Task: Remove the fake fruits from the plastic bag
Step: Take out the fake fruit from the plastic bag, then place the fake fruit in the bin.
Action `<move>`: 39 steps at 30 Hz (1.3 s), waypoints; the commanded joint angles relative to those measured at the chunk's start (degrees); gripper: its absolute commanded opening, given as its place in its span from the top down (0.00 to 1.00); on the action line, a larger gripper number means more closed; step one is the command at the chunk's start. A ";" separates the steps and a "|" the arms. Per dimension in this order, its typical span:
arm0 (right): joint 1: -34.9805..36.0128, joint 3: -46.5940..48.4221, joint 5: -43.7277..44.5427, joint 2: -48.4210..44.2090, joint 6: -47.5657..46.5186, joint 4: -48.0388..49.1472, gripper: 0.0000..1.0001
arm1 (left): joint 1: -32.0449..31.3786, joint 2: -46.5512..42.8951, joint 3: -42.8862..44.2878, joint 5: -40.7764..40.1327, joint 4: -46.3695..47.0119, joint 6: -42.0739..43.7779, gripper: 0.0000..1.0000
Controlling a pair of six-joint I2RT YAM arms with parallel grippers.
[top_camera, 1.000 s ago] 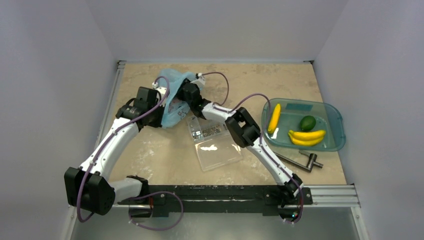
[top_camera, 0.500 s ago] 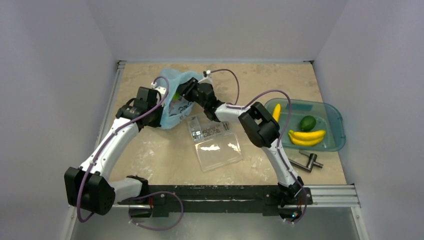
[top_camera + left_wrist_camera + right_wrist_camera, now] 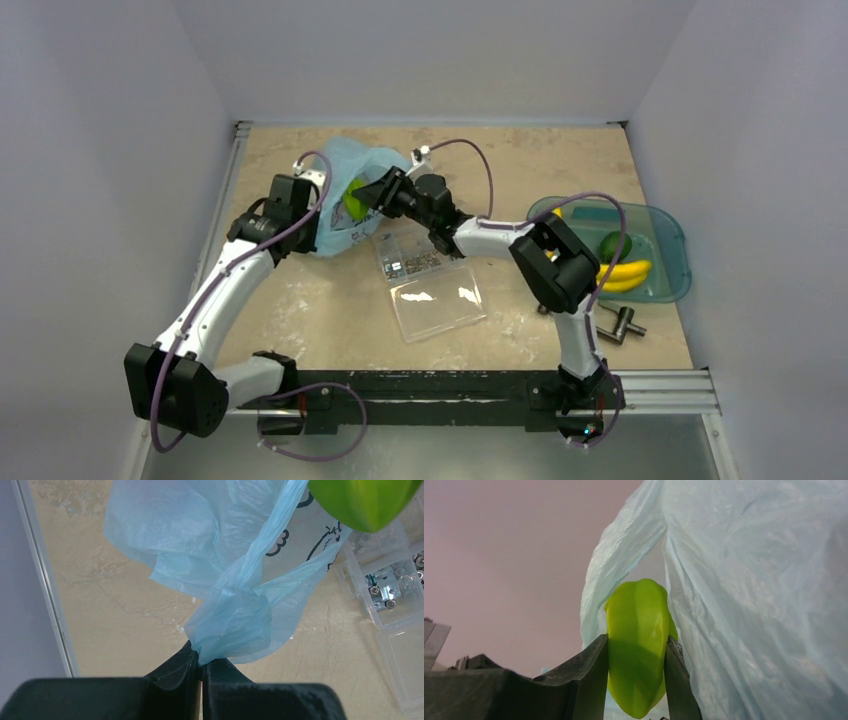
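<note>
The light-blue plastic bag (image 3: pixel 352 160) hangs bunched at the back left of the table. My left gripper (image 3: pixel 312 212) is shut on a twisted fold of the bag (image 3: pixel 200 540), its jaws pressed together around the plastic (image 3: pixel 201 662). My right gripper (image 3: pixel 362 198) is shut on a glossy light-green fake fruit (image 3: pixel 354 204) at the bag's mouth. In the right wrist view that fruit (image 3: pixel 639 630) fills the gap between both fingers, with the bag (image 3: pixel 749 580) draped beside it. The left wrist view shows the same fruit (image 3: pixel 365 502) at its top right.
A teal tray (image 3: pixel 668 290) at the right holds yellow bananas (image 3: pixel 622 272) and a dark green fruit (image 3: pixel 615 243), partly behind my right arm. A clear box (image 3: pixel 435 295) with small hardware lies mid-table. A metal tool (image 3: pixel 615 325) lies near the front right.
My right gripper has drawn back out of the bag with the green fruit in it. Its elbow has swung right over the tray. The left gripper kept its hold.
</note>
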 commanded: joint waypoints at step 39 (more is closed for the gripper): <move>2.50 -10.02 -49.18 -14.39 -18.78 -9.79 0.99 | 1.14 -4.45 0.89 -1.55 1.73 -1.59 1.00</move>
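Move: The right fingers already hold the green fruit in the bag's open mouth; the bin it is bound for is centred about 54 cm to the right, 8 cm back and 14 cm lower. The bag's near rim lies some 11 cm back and 4 cm left, about 8 cm lower; the parts box is roughly 18 cm back, 15 cm right and 15 cm lower. From the left hand, which still pinches the bag's corner, the bin lies about 67 cm right, level ahead, 12 cm lower. Keeping its grip on the green fruit, the right hand draws back some 16 cm towards the robot, out of the bag's mouth and over its near rim, first rising about 7 cm and drifting slightly left, then sinking to its starting height and easing back right as the wrist swings roughly 40 degrees counter-clockwise. The left hand keeps its pinch on the bag's corner and lifts it only about 1.5 cm, holding that side of the bag while the fruit is drawn away. ##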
